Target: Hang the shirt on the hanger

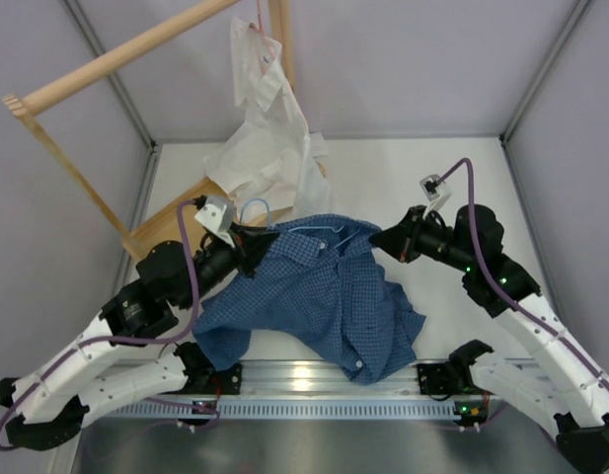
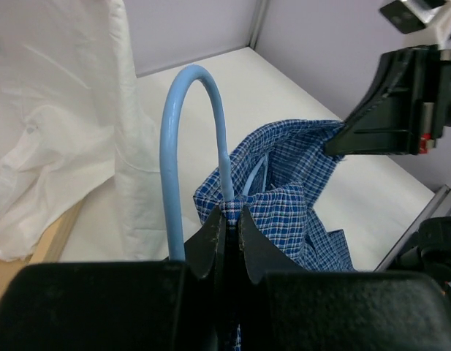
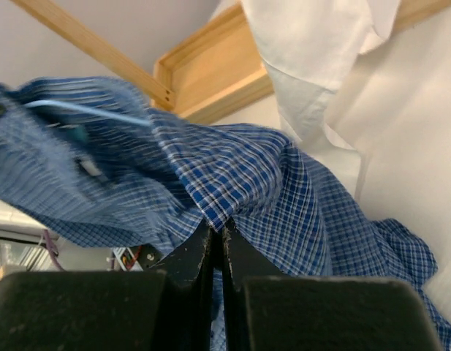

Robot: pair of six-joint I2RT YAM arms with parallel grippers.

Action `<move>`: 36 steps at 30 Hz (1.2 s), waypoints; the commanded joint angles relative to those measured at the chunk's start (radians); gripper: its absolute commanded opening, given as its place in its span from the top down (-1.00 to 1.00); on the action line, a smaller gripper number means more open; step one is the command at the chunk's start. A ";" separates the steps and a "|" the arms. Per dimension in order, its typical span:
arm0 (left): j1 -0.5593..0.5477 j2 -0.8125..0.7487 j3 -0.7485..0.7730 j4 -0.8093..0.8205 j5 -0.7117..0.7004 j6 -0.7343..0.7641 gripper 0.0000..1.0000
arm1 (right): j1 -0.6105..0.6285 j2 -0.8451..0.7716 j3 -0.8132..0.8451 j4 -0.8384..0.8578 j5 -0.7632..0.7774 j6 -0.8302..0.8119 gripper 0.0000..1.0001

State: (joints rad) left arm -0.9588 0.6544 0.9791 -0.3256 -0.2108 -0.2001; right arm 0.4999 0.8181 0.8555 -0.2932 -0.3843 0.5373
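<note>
The dark blue checked shirt (image 1: 324, 296) hangs stretched between my two grippers above the table, its lower part resting near the front rail. My left gripper (image 1: 253, 244) is shut on the shirt's collar edge (image 2: 283, 212) together with the light-blue wire hanger (image 2: 177, 146), whose hook arches up beside the jaws. The hanger's hook also shows in the top view (image 1: 260, 209). My right gripper (image 1: 386, 240) is shut on the shirt's other edge (image 3: 232, 183); a stretch of the hanger wire (image 3: 86, 111) shows under the cloth.
A white shirt (image 1: 269, 118) hangs from a wooden rack (image 1: 116, 59) at the back left, draping onto the table just behind my left gripper. The rack's wooden base (image 1: 171, 222) lies beside the left arm. Grey walls close both sides.
</note>
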 commanded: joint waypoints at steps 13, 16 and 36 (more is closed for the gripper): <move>0.002 0.215 0.090 0.481 0.040 -0.157 1.00 | 0.029 -0.129 0.050 0.103 -0.312 0.055 1.00; 0.002 0.228 0.095 0.589 0.059 -0.142 1.00 | 0.072 -0.174 -0.036 0.101 -0.259 0.043 1.00; 0.005 0.246 0.098 0.373 0.482 0.156 1.00 | 0.081 -0.550 0.085 -0.595 -0.235 -0.408 -0.59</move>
State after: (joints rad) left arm -0.9565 0.9031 1.0618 0.0738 0.1448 -0.1310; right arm 0.5697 0.3225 0.8150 -0.6643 -0.5495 0.2935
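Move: The left gripper already pinches the hanger neck with the shirt; the shirt's free shoulder, held by the right gripper, lies about 19 cm to its right, 4 cm ahead and 6 cm lower. The hook stands some 4 cm above, 3 cm ahead and 3 cm left; the white shirt hangs about 20 cm ahead, 7 cm right, 10 cm lower. From the right gripper, the hanger's free arm enters the cloth about 6 cm left, 2 cm back, 2 cm higher. Lift the shirt's shoulder with the right gripper while drawing it back about 7 cm, then bring it down past its starting height, open the fingers wide to let go, and back off towards the base and to the right. Meanwhile keep the left pinch and carry the hanger about 9 cm right, into the shirt, rising some 7 cm and turning the hand about 20 degrees clockwise. ##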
